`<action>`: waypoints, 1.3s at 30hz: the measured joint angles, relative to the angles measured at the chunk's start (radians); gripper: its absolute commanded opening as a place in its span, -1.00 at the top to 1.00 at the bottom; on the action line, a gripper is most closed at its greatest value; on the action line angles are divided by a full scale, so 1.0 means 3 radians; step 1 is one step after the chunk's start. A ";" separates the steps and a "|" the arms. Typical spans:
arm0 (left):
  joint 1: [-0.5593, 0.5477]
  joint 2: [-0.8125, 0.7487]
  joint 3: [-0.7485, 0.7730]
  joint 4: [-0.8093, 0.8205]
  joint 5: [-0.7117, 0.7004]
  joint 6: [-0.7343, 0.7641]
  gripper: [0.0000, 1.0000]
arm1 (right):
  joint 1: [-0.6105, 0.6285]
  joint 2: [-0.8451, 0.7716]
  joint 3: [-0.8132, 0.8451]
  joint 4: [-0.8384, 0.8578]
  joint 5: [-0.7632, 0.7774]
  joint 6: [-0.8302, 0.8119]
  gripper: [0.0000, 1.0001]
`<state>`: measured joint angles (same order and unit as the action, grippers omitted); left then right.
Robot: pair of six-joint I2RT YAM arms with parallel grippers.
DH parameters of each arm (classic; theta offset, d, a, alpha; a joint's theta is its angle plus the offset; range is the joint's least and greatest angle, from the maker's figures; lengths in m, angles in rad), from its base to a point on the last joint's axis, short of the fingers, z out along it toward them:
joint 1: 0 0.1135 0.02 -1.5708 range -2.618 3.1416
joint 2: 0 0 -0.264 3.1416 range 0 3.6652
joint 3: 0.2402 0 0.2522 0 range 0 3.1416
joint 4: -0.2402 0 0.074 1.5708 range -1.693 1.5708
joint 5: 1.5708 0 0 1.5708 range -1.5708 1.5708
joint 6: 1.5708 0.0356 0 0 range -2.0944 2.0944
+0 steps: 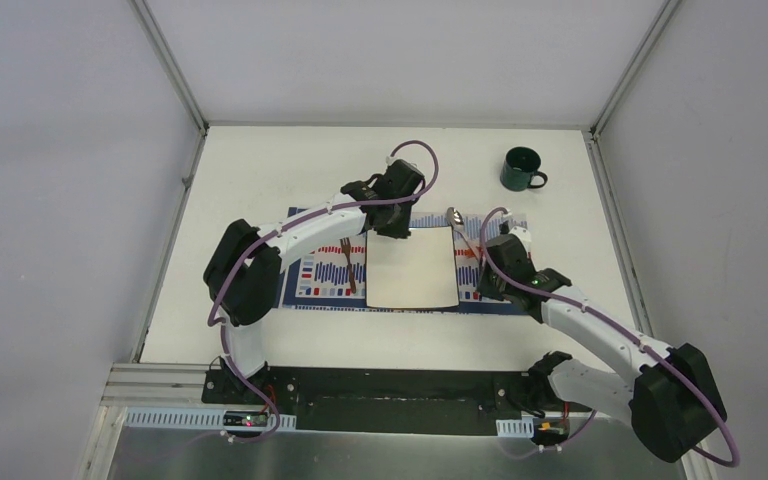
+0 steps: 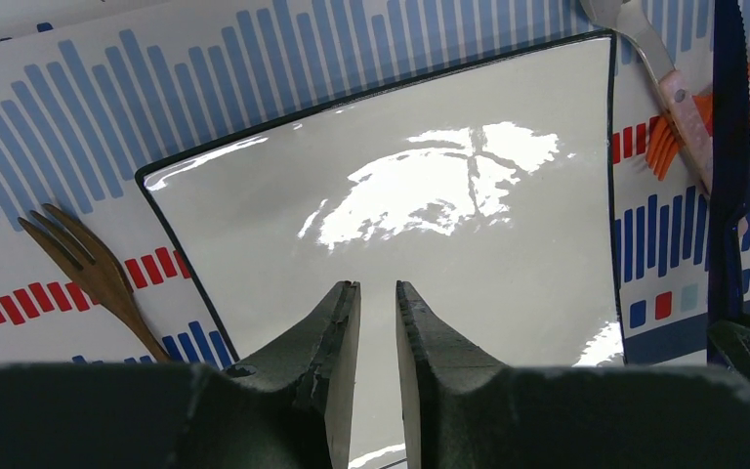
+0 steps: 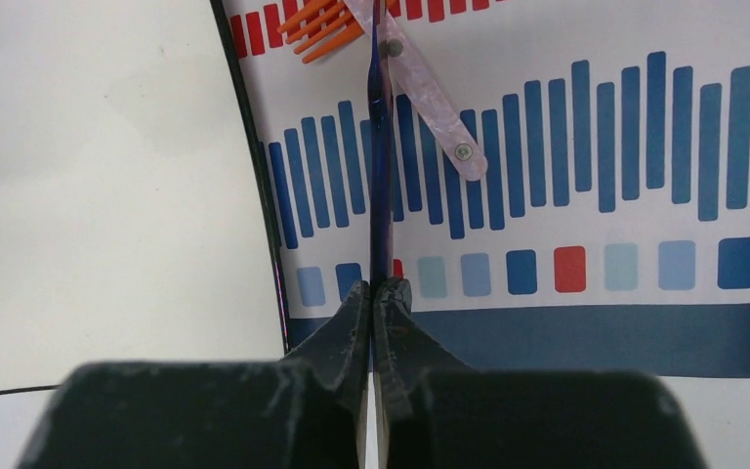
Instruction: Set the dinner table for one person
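On the white dinner table (image 1: 260, 170) lies a striped placemat (image 1: 320, 285) with a square white plate (image 1: 410, 270) at its middle. My left gripper (image 2: 378, 288) hangs over the plate's far edge (image 1: 397, 228), its jaws a narrow gap apart with nothing between them. My right gripper (image 3: 379, 285) is shut on a thin dark blue knife (image 3: 381, 147), held edge-on just right of the plate (image 3: 98, 195). The knife (image 2: 729, 147) crosses a pink-handled spoon (image 3: 430, 98) and an orange fork (image 3: 317, 24). A wooden fork (image 2: 93, 264) lies left of the plate.
A dark green mug (image 1: 521, 168) stands on the table at the back right, beyond the placemat. Aluminium frame rails and grey walls close in the table on three sides. Both arm bases sit at the near edge.
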<state>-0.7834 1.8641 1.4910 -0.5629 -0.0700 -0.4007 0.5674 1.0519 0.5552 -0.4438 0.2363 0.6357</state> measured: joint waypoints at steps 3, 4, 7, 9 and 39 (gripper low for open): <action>0.0000 0.0000 0.0000 0.0019 0.0000 -0.0001 0.57 | 0.0000 0.0014 -0.0010 -0.0011 0.0010 0.0004 0.98; 0.0000 0.0000 0.0000 0.0022 0.0000 -0.0001 0.57 | 0.0000 0.0027 -0.0011 -0.0011 0.0015 0.0006 0.98; 0.0000 0.0000 0.0000 0.0022 0.0001 -0.0001 0.57 | 0.0000 0.0093 -0.0013 -0.0006 0.0036 0.0006 0.99; 0.0000 0.0000 0.0000 0.0022 0.0001 -0.0001 0.57 | 0.0000 0.0146 -0.0013 -0.0004 0.0053 0.0006 0.99; 0.0043 0.0000 -0.0005 0.0052 0.0080 0.0000 0.57 | -0.0505 0.0594 0.0409 -0.0206 0.0146 -0.0367 1.00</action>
<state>-0.7704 1.8641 1.4895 -0.5472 -0.0460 -0.4007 0.4160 1.2301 0.6781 -0.5056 0.2802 0.5255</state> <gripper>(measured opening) 0.217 0.004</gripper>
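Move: The right hand already grips the blue knife, which points away from it; the clear strip of mat right of the spoon lies roughly 7 cm right, 6 cm ahead and 4 cm below. The spoon's middle is some 12 cm ahead and 1 cm left, the orange fork 13 cm ahead and 2 cm right, the plate's middle 7 cm ahead and 15 cm left. From the idle left hand that strip is about 27 cm right, 9 cm back and 9 cm lower. Still pinching the knife, the right hand dips, lifts about 5 cm forward-right, then sinks back-right towards clear mat. ##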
